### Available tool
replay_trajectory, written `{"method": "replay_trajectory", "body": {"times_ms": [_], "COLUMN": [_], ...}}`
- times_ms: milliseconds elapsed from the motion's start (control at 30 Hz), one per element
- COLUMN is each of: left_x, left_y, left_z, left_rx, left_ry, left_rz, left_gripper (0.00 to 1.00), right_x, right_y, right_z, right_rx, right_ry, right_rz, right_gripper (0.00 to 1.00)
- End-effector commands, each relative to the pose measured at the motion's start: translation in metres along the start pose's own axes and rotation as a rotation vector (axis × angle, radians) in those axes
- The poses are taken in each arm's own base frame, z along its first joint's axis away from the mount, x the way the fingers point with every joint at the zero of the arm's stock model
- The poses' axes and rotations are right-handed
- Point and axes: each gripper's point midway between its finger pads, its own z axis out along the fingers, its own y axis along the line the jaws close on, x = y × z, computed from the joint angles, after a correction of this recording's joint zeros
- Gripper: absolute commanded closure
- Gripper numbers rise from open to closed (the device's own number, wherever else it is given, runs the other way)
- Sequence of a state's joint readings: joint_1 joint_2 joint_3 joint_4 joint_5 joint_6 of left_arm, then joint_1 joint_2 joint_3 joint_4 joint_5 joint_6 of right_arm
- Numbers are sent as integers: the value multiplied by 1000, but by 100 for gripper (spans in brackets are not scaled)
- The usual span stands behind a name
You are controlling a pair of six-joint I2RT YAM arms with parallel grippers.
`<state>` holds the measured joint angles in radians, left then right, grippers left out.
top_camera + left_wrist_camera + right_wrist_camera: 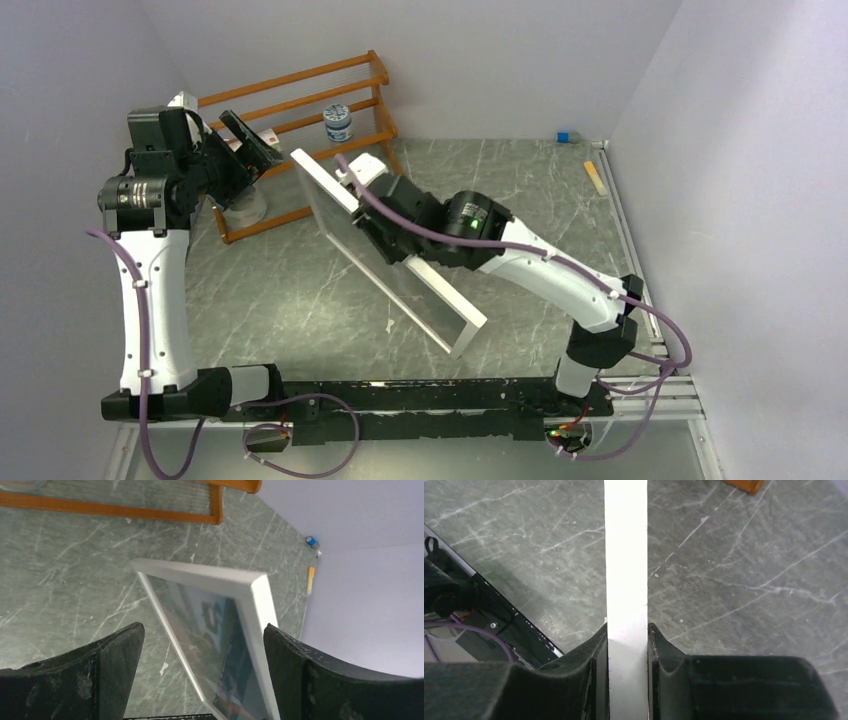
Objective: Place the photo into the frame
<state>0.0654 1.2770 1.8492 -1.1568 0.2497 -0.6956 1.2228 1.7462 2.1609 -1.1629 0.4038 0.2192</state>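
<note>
My right gripper (pixel 375 225) (pixel 626 627) is shut on the white rim of the frame (pixel 455 325) (pixel 625 555) and holds it on edge, tilted, above the middle of the table. In the left wrist view the frame (pixel 200 575) stands a little way in front of the left gripper (pixel 204 630). A dark bluish picture, the photo (pixel 235 650), shows through its clear pane. My left gripper (pixel 250 140) is open and holds nothing. It hangs near the frame's far corner, by the rack.
An orange-brown slatted rack (pixel 300 100) (pixel 110 510) lies at the back left, with a small white and blue jar (pixel 338 123) by it. A clear round dish (pixel 245 210) sits below the left gripper. A blue cap (pixel 563 136) and a wooden stick (pixel 596 178) lie at the back right.
</note>
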Motion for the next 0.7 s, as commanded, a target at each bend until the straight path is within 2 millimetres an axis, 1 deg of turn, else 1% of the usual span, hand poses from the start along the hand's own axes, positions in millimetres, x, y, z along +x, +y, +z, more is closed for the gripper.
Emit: {"method": "replay_trajectory", "body": {"times_ms": [0,100,133,167,267,300,367,433,467,500,533,567,667], "left_x": [2,3,3,3,11,15,23,34,39,43,47,51,60], "left_y": [20,25,26,26,30,32,38,46,49,52,54,57,64], "left_z": [-7,-8,-8,-8,0,4,14,26,31,37,43,48,65], "left_rx": [-81,-101,-104,-106,-102,-99,-99,-105,-100,-96,-92,-89,-69], "left_ry": [-41,-44,-46,-43,-13,3,38,75,92,106,119,132,157], "left_rz": [9,14,17,19,23,21,18,9,7,5,3,5,19], "left_gripper": [6,6,6,6,6,6,6,6,6,6,6,6,6], "right_x": [-39,-38,-36,-35,-28,-26,-16,-9,-6,-2,1,4,11], "right_y": [-16,-29,-37,-40,-54,-61,-67,-78,-91,-93,-100,-112,-133], "right_z": [-21,-17,-14,-14,-10,-7,-3,3,8,11,15,20,34], "right_rx": [-144,-202,-210,-236,-322,-350,-457,-536,-548,-579,-598,-601,-630], "right_ry": [-168,-165,-159,-158,-146,-137,-105,-93,-93,-80,-74,-73,-63], "right_rz": [174,212,228,232,245,258,286,316,345,356,365,386,427], "right_gripper": [100,100,100,100,100,100,100,100,100,100,100,100,98]}}
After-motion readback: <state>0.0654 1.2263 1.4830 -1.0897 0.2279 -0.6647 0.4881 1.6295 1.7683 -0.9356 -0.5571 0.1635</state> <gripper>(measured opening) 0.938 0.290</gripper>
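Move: The right hand pinches the middle of the frame's upper long edge; the frame hangs nearly upright, its middle about 15 cm below, 1 cm ahead and 2 left. The open table it is being laid back over centres some 13 cm ahead, 8 right and 32 below this hand. The jar is about 37 ahead, 14 left and 22 below. For the empty left hand, the frame's middle is roughly 9 cm back, 25 right and 21 below; the rack's middle is 22 ahead, 1 right, 29 below. Keeping its pinch on the upper long edge, the right hand swings the frame over backwards, travelling forward and right about 14 cm while sinking 5 and rolling some 35 degrees about the edge's line. The left hand, open and touching nothing, first drifts slightly back and left, then drops about 11 cm beside the frame's left end, tipping its fingers further down. ##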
